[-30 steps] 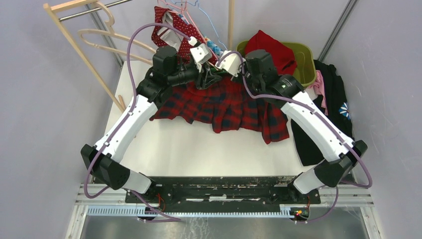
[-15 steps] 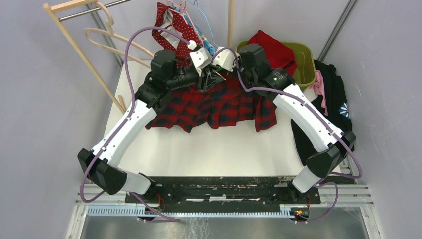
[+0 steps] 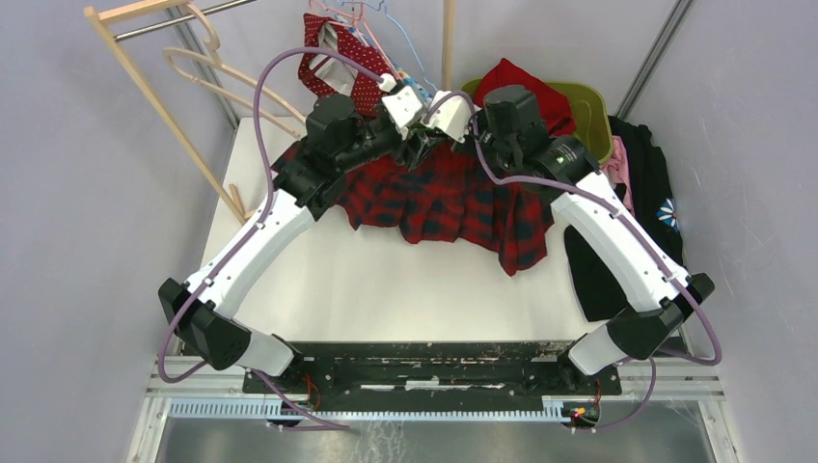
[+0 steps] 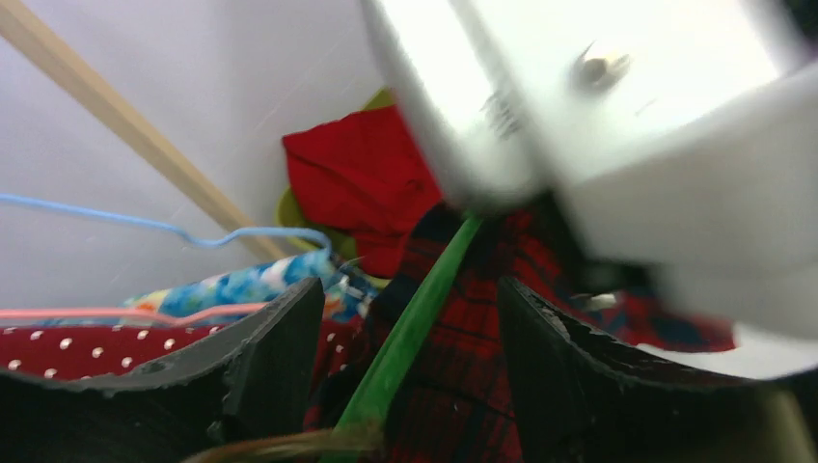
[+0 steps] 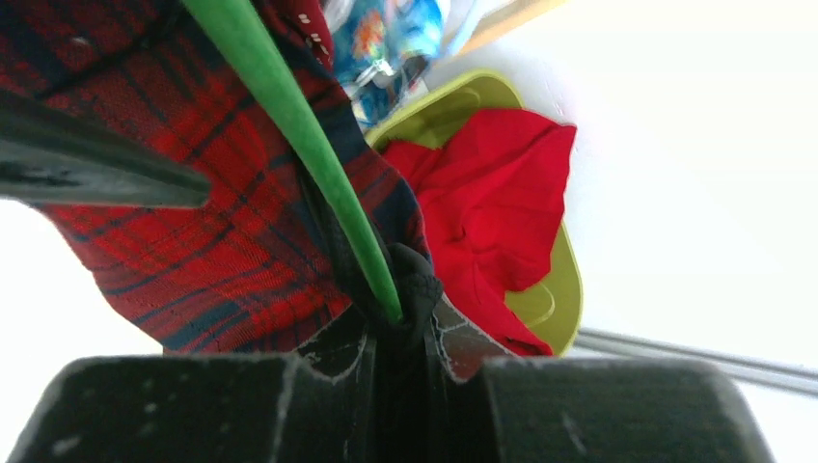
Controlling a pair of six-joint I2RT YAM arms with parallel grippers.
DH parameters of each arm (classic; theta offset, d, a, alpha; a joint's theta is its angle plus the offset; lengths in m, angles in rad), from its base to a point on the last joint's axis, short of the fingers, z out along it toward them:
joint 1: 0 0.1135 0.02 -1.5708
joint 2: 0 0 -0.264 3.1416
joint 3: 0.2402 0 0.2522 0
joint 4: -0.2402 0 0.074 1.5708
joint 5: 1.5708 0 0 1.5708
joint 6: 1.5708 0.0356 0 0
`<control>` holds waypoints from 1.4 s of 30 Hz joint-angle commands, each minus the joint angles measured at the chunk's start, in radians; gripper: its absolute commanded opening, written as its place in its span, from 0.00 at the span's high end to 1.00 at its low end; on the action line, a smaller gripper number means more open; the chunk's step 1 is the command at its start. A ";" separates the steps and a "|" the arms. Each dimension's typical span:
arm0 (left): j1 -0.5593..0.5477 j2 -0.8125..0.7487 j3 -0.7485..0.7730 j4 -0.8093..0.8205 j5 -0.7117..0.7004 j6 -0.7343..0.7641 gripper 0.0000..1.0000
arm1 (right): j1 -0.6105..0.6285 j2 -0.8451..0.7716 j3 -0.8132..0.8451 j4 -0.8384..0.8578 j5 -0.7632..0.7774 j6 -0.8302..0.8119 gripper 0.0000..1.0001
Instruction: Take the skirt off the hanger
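The red and dark plaid skirt (image 3: 444, 198) hangs bunched below both grippers at the back of the table. Its waistband is on a green hanger (image 4: 415, 328). In the left wrist view my left gripper (image 4: 410, 285) is open, and the green bar runs between its fingers (image 4: 260, 357) without being pinched. My right gripper (image 5: 400, 333) is shut on the skirt's dark waistband (image 5: 410, 280), where the hanger (image 5: 289, 125) ends. From above, the left gripper (image 3: 410, 143) and right gripper (image 3: 434, 135) almost meet over the skirt's top edge.
A yellow-green basket (image 3: 588, 116) holding a red garment (image 3: 526, 92) stands at the back right. Black clothing (image 3: 637, 193) drapes over the table's right edge. A wooden rack (image 3: 145, 87) with spare hangers and a polka-dot garment (image 3: 333, 53) stands at the back left.
My left gripper's jaws have spread wider around the green bar. Both grippers and the skirt have shifted right, and the skirt's right hem hangs lower.
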 commanded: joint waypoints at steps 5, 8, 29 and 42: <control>0.068 -0.063 -0.051 -0.160 -0.087 0.268 0.05 | 0.010 -0.110 0.042 0.314 -0.043 0.098 0.99; 0.109 -0.145 -0.115 -0.132 0.037 0.261 0.01 | 0.009 -0.106 0.039 0.320 -0.028 0.083 0.99; 0.189 -0.223 -0.221 0.181 0.138 0.229 0.00 | 0.011 -0.124 0.030 0.280 -0.105 0.066 0.99; 0.251 -0.101 0.054 0.185 0.271 0.206 0.02 | 0.009 -0.173 -0.052 0.268 -0.119 0.031 0.99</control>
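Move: The green hanger's middle and hook lie right by the open left fingers, some 3 cm to their left and about 1 cm above. The skirt hangs mostly below, its middle roughly 15 cm down, 5 cm right and 2 cm back; the polka-dot garment is about 12 cm ahead, 11 cm left and 5 cm lower. From the right hand, already gripping the skirt's black strap, the hanger's middle is some 12 cm left, level fore and aft, and 3 cm up. Leftward, away from the right gripper, the left hand backs off about 10 cm while opening its fingers fully, sinking briefly; then it swings forward some 5 cm and up about 4 cm, easing slightly right, beside the hanger, its wrist tilting nearly 20 degrees. Keeping its pinch on the black strap, the right hand rises about 4 cm, drifting slightly back. ##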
